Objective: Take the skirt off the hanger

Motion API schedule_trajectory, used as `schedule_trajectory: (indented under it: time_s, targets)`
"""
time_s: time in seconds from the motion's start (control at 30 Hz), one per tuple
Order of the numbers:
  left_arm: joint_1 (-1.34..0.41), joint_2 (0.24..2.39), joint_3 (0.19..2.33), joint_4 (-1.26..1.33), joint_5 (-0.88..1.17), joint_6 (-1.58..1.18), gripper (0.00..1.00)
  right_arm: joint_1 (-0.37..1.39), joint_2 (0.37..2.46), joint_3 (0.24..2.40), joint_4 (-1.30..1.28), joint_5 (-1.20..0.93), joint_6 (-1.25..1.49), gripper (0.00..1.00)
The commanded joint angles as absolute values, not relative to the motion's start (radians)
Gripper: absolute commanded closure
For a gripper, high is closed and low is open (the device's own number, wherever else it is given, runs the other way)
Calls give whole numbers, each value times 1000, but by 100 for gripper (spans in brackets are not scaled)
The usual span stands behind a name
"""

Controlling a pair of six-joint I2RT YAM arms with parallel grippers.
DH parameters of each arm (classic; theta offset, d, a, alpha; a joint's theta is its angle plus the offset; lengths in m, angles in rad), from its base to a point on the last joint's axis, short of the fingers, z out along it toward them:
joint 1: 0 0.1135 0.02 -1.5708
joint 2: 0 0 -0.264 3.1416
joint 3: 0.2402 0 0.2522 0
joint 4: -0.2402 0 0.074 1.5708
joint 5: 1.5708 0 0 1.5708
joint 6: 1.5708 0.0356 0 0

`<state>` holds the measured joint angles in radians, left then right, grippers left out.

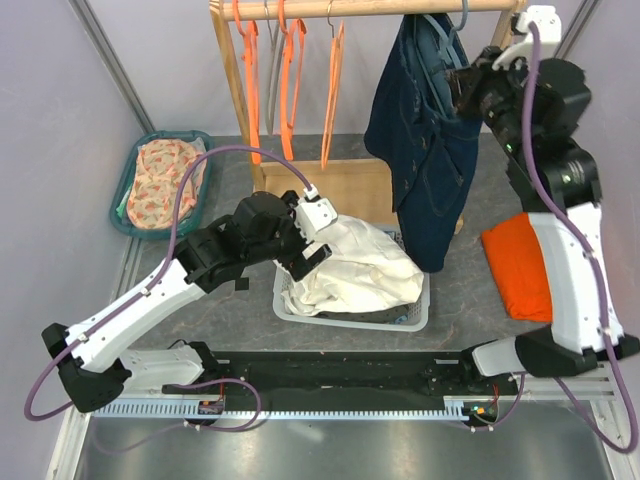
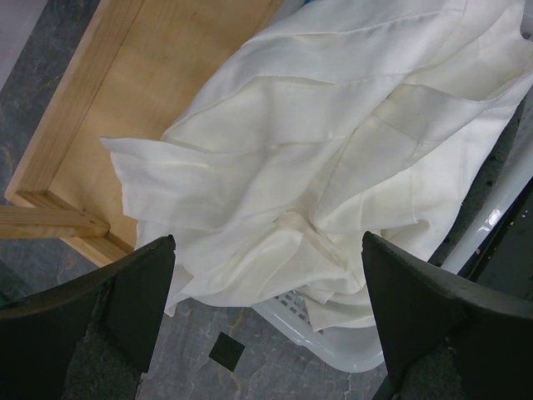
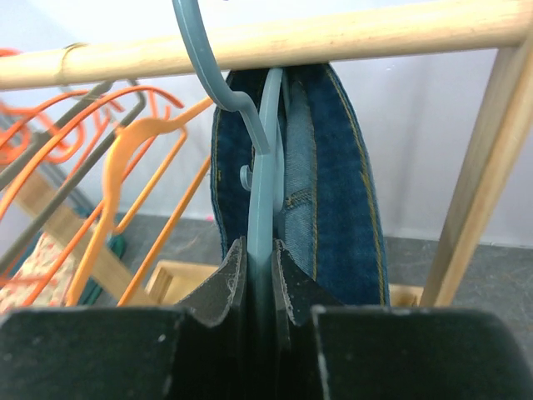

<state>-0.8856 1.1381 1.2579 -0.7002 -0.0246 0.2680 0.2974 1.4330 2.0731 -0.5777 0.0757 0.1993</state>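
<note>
A dark blue denim skirt (image 1: 425,150) hangs from a grey-blue hanger (image 3: 265,167) on the wooden rail (image 1: 380,8) at the back right. In the right wrist view the skirt (image 3: 333,192) drapes just behind the hanger. My right gripper (image 1: 468,85) is up at the skirt's top, and in its own view the right gripper (image 3: 258,246) is shut on the hanger's flat arm. My left gripper (image 1: 310,255) is open, low over the laundry basket. Between the open fingers of the left gripper (image 2: 268,250) there is white cloth, the basket's edge and grey floor below.
A white basket (image 1: 350,315) holds a crumpled white cloth (image 1: 350,265) in the middle. Several empty orange hangers (image 1: 290,70) hang on the rail's left part. A green basket (image 1: 165,180) of patterned cloth stands at left. An orange cloth (image 1: 520,265) lies at right.
</note>
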Motion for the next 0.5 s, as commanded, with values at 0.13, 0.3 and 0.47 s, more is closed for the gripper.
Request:
schedule_trajectory:
  time_s: [0.13, 0.3, 0.47]
  targets:
    - [-879, 1112, 1360, -661, -49, 262, 1, 298, 1152, 1941, -529, -116, 199, 100]
    - [-879, 1095, 1469, -666, -45, 262, 0, 298, 1037, 1942, -623, -307, 216, 100]
    - [-879, 1146, 1747, -749, -6, 314, 1, 298, 942, 1997, -705, -454, 278, 100]
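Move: The denim skirt hangs from the hanger in the right gripper, its middle about 8 cm ahead of that hand, 4 cm left and 18 cm below. The basket lies some 14 cm back, 19 cm left and 47 cm down. The rack's rod is about 22 cm ahead, level sideways and 4 cm up, with the nearest orange hanger 23 cm left of the hand along the rod. From the left hand, the skirt is roughly 22 cm ahead, 24 cm right and 9 cm up. Keep the right gripper shut on the blue hanger and draw it quickly back from the rod, about 18 cm with hardly any rise, turning the wrist some 20 degrees counter-clockwise. Meanwhile lift the open, empty left gripper about 11 cm, speeding up as it rises and tipping its fingers upward, towards the skirt's height. ##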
